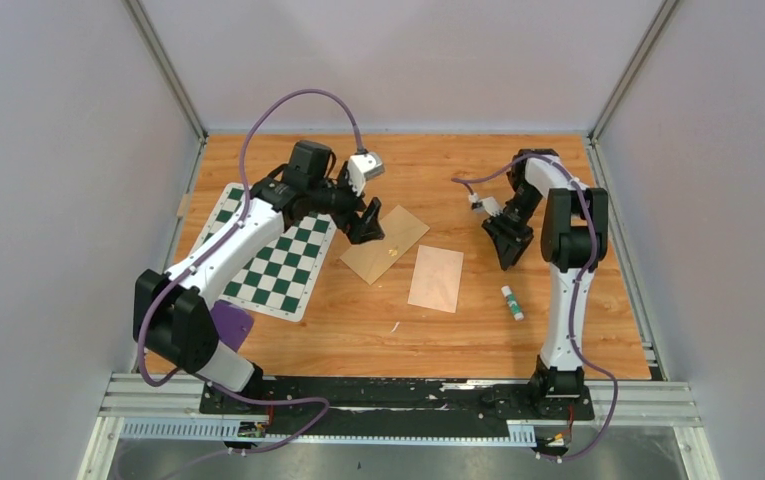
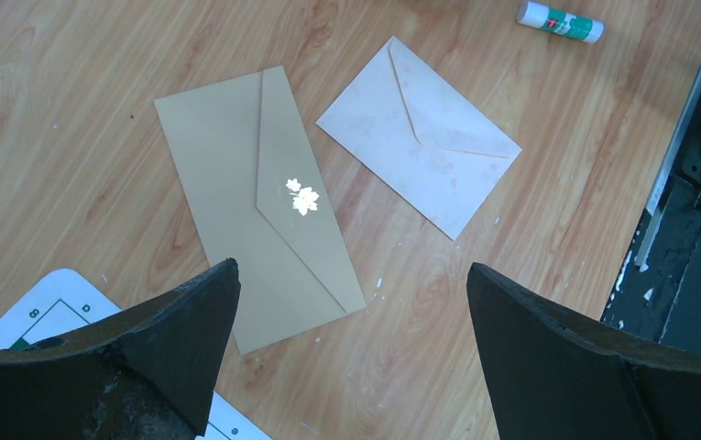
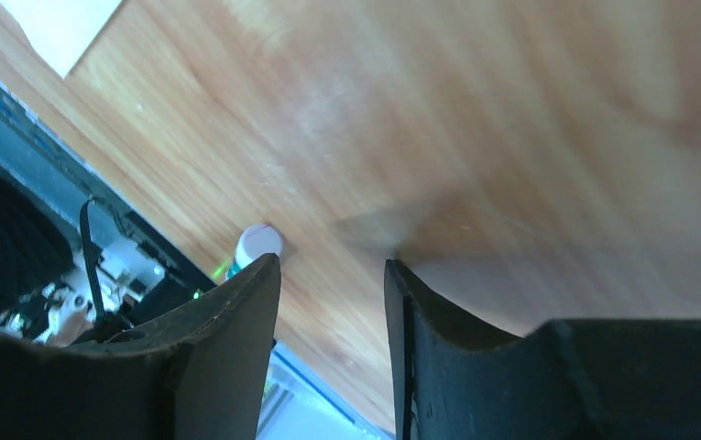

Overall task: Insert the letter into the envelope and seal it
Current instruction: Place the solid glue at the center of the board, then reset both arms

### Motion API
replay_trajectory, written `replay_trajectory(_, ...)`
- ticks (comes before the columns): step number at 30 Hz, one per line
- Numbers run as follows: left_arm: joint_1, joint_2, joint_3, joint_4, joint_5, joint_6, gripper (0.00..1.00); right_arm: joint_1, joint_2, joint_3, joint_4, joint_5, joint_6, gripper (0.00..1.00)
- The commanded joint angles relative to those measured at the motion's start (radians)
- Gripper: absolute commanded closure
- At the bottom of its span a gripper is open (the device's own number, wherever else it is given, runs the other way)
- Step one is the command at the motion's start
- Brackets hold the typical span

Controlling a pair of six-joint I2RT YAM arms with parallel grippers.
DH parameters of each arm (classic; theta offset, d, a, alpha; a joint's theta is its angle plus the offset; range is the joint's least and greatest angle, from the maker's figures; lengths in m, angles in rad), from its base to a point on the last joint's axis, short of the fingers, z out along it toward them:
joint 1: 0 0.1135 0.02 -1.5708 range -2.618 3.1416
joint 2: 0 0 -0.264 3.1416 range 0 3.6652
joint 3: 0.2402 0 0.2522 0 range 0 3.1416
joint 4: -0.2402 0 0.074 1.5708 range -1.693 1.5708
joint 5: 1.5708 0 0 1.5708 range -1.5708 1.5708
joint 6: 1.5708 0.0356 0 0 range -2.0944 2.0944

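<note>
A long tan envelope [image 1: 383, 243] [image 2: 259, 197] lies flat mid-table, its flap down under a white leaf sticker [image 2: 302, 196]. Beside it lies a shorter pale pink envelope [image 1: 436, 278] [image 2: 420, 137], flap down as well. The letter does not show in any view. My left gripper [image 1: 366, 225] [image 2: 351, 270] hovers over the tan envelope's end, open wide and empty. My right gripper [image 1: 508, 255] [image 3: 333, 261] hangs above bare wood, open, with nothing between its fingers. A white and green glue stick [image 1: 511, 302] [image 2: 560, 22] [image 3: 259, 243] lies just past its left fingertip.
A green and white chessboard mat [image 1: 278, 250] [image 2: 53, 307] lies at the left, under the left arm. A purple piece [image 1: 228, 325] sits by the left arm's base. Grey walls enclose the table, and a black rail [image 1: 408, 392] runs along the near edge.
</note>
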Motion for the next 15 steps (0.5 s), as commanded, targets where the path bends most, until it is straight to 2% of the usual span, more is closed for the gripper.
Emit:
replay_trajectory(1,0.018,0.015,0.057,-0.007,0.034,-0.029,0.0,-0.01,0.013,0.113,0.027,-0.09,0.064,0.53)
replay_trajectory(4,0.023,0.009,0.061,0.021,-0.045,-0.051,0.0,-0.048,-0.037,0.176,0.028,-0.17,0.116,0.5)
replay_trajectory(5,0.026,0.0,0.054,0.037,-0.085,-0.086,0.0,-0.054,-0.055,0.23,0.033,-0.2,0.157,0.37)
replay_trajectory(6,0.029,-0.007,0.049,0.076,-0.196,-0.11,0.0,-0.064,-0.078,0.288,0.051,-0.232,0.213,0.17)
replay_trajectory(7,0.039,-0.021,0.038,0.125,-0.254,-0.153,0.0,-0.078,-0.109,0.352,0.09,-0.265,0.286,0.02)
replay_trajectory(8,0.045,-0.029,0.033,0.151,-0.37,-0.18,0.0,-0.091,-0.148,0.398,0.163,-0.279,0.378,0.0)
replay_trajectory(9,0.061,-0.044,0.021,0.207,-0.488,-0.191,0.0,-0.095,-0.199,0.417,0.246,-0.224,0.461,0.0)
replay_trajectory(11,0.093,-0.061,0.008,0.285,-0.608,-0.21,0.0,-0.082,-0.302,0.448,0.361,-0.142,0.522,0.0)
replay_trajectory(13,0.123,-0.062,0.013,0.332,-0.675,-0.212,0.0,-0.097,-0.394,0.443,0.49,-0.141,0.601,0.0)
replay_trajectory(15,0.143,-0.048,0.036,0.344,-0.686,-0.198,0.0,-0.1,-0.506,0.292,0.711,-0.088,0.747,0.0)
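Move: The solid glue already lies free on the table, about 8 cm back and 2 cm left of the low right hand, whose fingers are half open. The letter-size pink envelope is some 21 cm left of that hand and 3 cm back, the tan envelope about 33 cm left and 6 cm ahead. From the left hand, the glue is roughly 33 cm right, 9 cm back and 20 cm below. With no contact left on the glue, the right hand heads away over the bare far right of the table, first skimming forward, then climbing steeply, about 16 cm forward and 17 cm up. Its fingers spread from half to fully open as the hand tips upward and swings some 30 degrees clockwise. The left hand, still wide open, draws forward and left away from both envelopes, turning counter-clockwise. ##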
